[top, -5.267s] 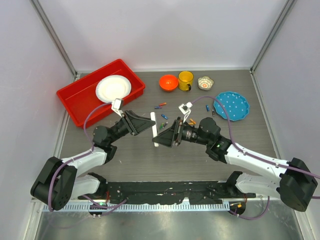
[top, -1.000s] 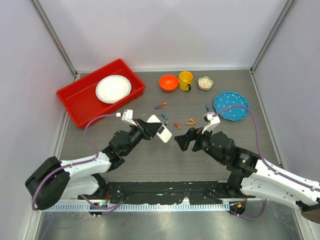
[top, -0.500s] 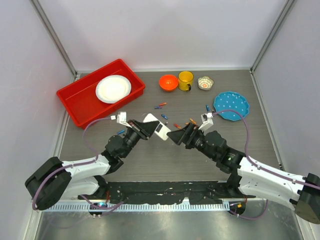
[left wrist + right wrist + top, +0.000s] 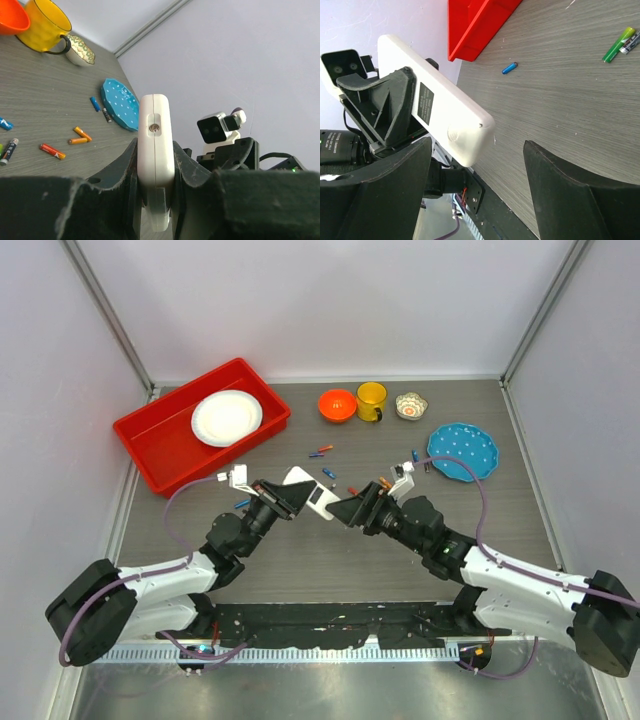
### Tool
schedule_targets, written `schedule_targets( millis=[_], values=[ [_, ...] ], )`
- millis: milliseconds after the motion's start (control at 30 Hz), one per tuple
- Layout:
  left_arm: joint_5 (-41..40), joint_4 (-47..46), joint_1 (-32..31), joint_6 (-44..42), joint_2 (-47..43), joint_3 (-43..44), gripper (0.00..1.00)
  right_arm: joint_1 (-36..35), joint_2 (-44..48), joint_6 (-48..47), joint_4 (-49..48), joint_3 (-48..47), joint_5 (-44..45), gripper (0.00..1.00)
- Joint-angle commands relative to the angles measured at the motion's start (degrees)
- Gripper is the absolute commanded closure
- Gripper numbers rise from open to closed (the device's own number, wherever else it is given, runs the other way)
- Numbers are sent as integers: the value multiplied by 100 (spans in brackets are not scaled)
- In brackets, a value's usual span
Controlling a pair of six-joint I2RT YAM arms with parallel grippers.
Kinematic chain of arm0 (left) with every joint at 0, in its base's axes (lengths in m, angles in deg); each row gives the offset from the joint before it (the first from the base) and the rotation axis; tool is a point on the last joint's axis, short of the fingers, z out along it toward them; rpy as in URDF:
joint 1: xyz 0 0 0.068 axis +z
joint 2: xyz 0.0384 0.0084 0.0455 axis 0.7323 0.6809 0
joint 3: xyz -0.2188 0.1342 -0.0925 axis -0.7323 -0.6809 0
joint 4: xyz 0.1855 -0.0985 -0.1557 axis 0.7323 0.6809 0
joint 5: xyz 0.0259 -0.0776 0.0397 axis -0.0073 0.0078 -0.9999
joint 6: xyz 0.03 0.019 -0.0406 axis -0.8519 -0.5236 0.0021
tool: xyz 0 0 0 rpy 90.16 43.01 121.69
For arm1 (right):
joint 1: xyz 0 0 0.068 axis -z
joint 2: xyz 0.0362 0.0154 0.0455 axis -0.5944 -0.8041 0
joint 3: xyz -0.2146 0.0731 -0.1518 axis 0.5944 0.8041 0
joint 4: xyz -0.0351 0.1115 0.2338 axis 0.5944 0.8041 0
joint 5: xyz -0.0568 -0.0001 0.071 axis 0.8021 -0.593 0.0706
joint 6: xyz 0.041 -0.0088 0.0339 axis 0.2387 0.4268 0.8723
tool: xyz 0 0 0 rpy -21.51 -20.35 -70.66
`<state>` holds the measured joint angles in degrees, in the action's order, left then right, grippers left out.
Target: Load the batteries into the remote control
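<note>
The white remote control (image 4: 308, 492) hangs above the table, and my left gripper (image 4: 291, 499) is shut on it. In the left wrist view the remote control (image 4: 156, 120) stands edge-on, pinched between both fingers of the left gripper (image 4: 155, 165). My right gripper (image 4: 346, 511) faces it from the right and is open. In the right wrist view the plain back of the remote control (image 4: 437, 112) points into the gap of the right gripper (image 4: 477, 145), touching neither finger. Batteries lie loose on the table: blue and red (image 4: 320, 452), red (image 4: 353, 490), orange (image 4: 382, 483), blue (image 4: 241, 504).
At the back left stands a red tray (image 4: 150, 440) holding a white plate (image 4: 227, 417). Along the back are an orange bowl (image 4: 338, 404), a yellow mug (image 4: 372, 400) and a small patterned bowl (image 4: 411, 405). A blue plate (image 4: 463, 451) lies on the right.
My right gripper has moved left up to the remote's free end, its jaws a little narrower. My left gripper has shifted the remote slightly back and to the left.
</note>
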<state>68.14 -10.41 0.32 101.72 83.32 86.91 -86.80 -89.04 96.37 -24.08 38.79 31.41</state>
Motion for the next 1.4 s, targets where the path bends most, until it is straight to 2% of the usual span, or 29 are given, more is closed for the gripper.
schedule_targets(
  millis=[0, 433, 800, 1367],
  values=[
    [-73, -460, 9, 109, -93, -11, 100, 40, -117, 140, -578, -157, -169, 23],
    [-38, -522, 18, 233, -58, -55, 100, 216, -319, 272, -789, -131, -520, 36],
    [-2, -522, 9, 268, -102, -90, 100, 225, -460, 263, -904, -165, -564, 43],
    [15, -530, 9, 294, -163, -143, 100, 225, -566, 298, -904, -113, -591, 60]
  ],
)
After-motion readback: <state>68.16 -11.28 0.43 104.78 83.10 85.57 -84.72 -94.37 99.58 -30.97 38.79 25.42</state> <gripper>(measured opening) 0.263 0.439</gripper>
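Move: The remote control's battery-cover end lies right off the right hand's open fingertips, about 2 cm to the left, 1 cm ahead and level with them. On the table some 18 cm below the right hand, the red battery is about 14 cm ahead and 6 cm right, and the orange batteries about 17 cm ahead and 13 cm right. From the left hand, already gripping the remote, the cover end is roughly 3 cm back, 4 cm right and 3 cm below. The right hand eases about 1.5 cm to the left onto the battery-cover end of the remote, its wrist turning barely five degrees, while its wide-open fingers steadily close to a little over half their starting gap, one pad coming over the back near the round thumb mark and the other around the far edge to pinch the end. The left hand stays in place and keeps its grip, holding the remote up in the air for the right fingers. ##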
